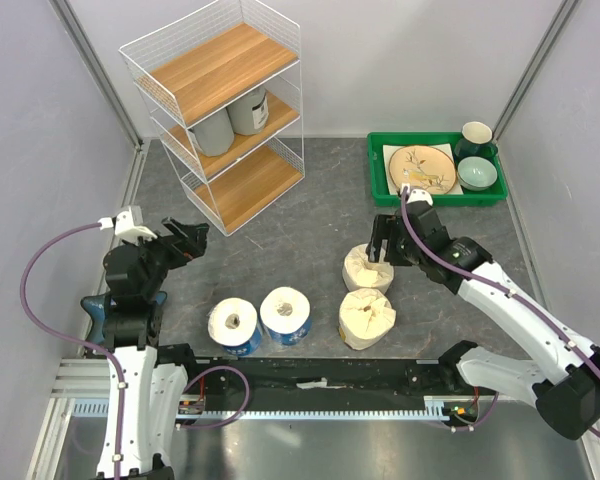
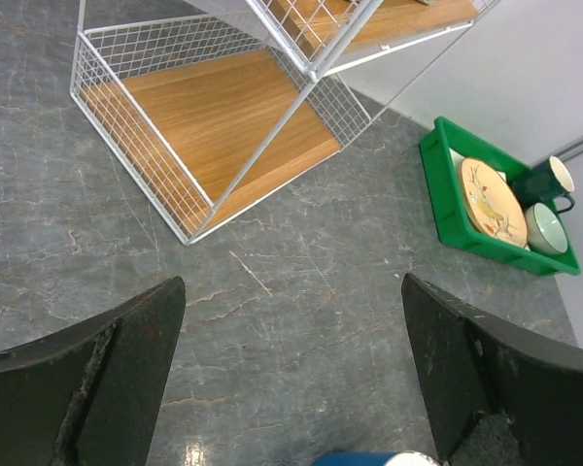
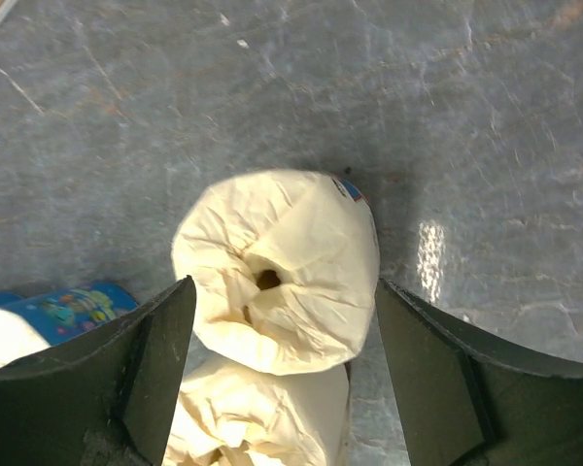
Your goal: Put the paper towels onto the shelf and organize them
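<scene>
The shelf (image 1: 220,110) stands at the back left, a white wire rack with wooden tiers. Two grey paper towels (image 1: 212,132) (image 1: 248,108) stand on its middle tier. Two blue rolls (image 1: 234,325) (image 1: 287,315) and two cream rolls (image 1: 368,268) (image 1: 366,318) stand on the table in front. My right gripper (image 1: 380,245) is open just over the far cream roll (image 3: 282,252), one finger on each side, with the near cream roll (image 3: 262,417) below. My left gripper (image 1: 185,240) hangs open and empty over bare table, facing the shelf's bottom tier (image 2: 214,126).
A green tray (image 1: 376,157) at the back right holds a plate (image 1: 421,167), a bowl (image 1: 477,173) and a dark mug (image 1: 476,137). Grey walls close in the left, back and right sides. A black rail (image 1: 320,375) runs along the near edge.
</scene>
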Action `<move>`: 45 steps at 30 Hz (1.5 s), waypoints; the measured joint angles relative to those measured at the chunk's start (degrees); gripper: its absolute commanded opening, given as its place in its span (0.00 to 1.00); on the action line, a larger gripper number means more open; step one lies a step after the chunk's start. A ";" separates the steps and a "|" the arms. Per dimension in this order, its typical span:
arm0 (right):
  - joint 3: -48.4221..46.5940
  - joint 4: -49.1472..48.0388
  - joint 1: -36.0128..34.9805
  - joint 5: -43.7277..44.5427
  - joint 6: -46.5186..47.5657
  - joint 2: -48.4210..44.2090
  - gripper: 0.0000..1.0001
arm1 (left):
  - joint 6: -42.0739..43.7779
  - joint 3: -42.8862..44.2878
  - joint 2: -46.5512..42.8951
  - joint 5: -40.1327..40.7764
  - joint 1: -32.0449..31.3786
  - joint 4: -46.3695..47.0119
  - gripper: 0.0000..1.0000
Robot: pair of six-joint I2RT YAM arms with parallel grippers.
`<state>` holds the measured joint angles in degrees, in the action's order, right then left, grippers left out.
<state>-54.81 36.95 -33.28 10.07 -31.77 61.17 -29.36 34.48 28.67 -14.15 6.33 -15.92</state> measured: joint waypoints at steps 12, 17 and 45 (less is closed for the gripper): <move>4.20 1.20 0.02 0.31 -0.57 5.88 0.76 | 3.41 -2.86 -1.44 0.28 -0.48 -0.17 1.00; 5.55 -0.33 0.07 0.11 -0.66 7.89 0.49 | 3.78 -3.06 -1.70 0.35 -0.70 -0.17 1.00; -31.54 -21.94 0.28 -18.82 -2.84 44.28 0.23 | 3.89 -3.93 -2.84 1.97 -0.90 -0.11 1.00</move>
<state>-86.35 15.00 -32.99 -8.75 -34.61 105.45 -25.47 30.55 25.82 -12.19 5.43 -16.03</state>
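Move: Nearly under the right hand, about 3 cm left, 2 cm back and 11 cm down, stands the farther beige-wrapped paper towel roll. The nearer wrapped roll touches it some 12 cm closer in; a blue-wrapped roll stands about 21 cm left of the farther one and 11 cm closer in. The bottom shelf's middle is roughly 20 cm ahead and 34 cm left of the hand. From the left hand, that farther roll is about 40 cm right, 3 cm back and 18 cm below. Sinking about 7.5 cm onto the farther wrapped roll, the right hand closes its open fingers on the right side of the wall, one finger in the core and one outside. It then lifts and swings the roll left and forward towards the bottom shelf, ending some 17 cm left and 16 cm ahead of its start, back at its starting height, turning counter-clockwise with its left side rising. ##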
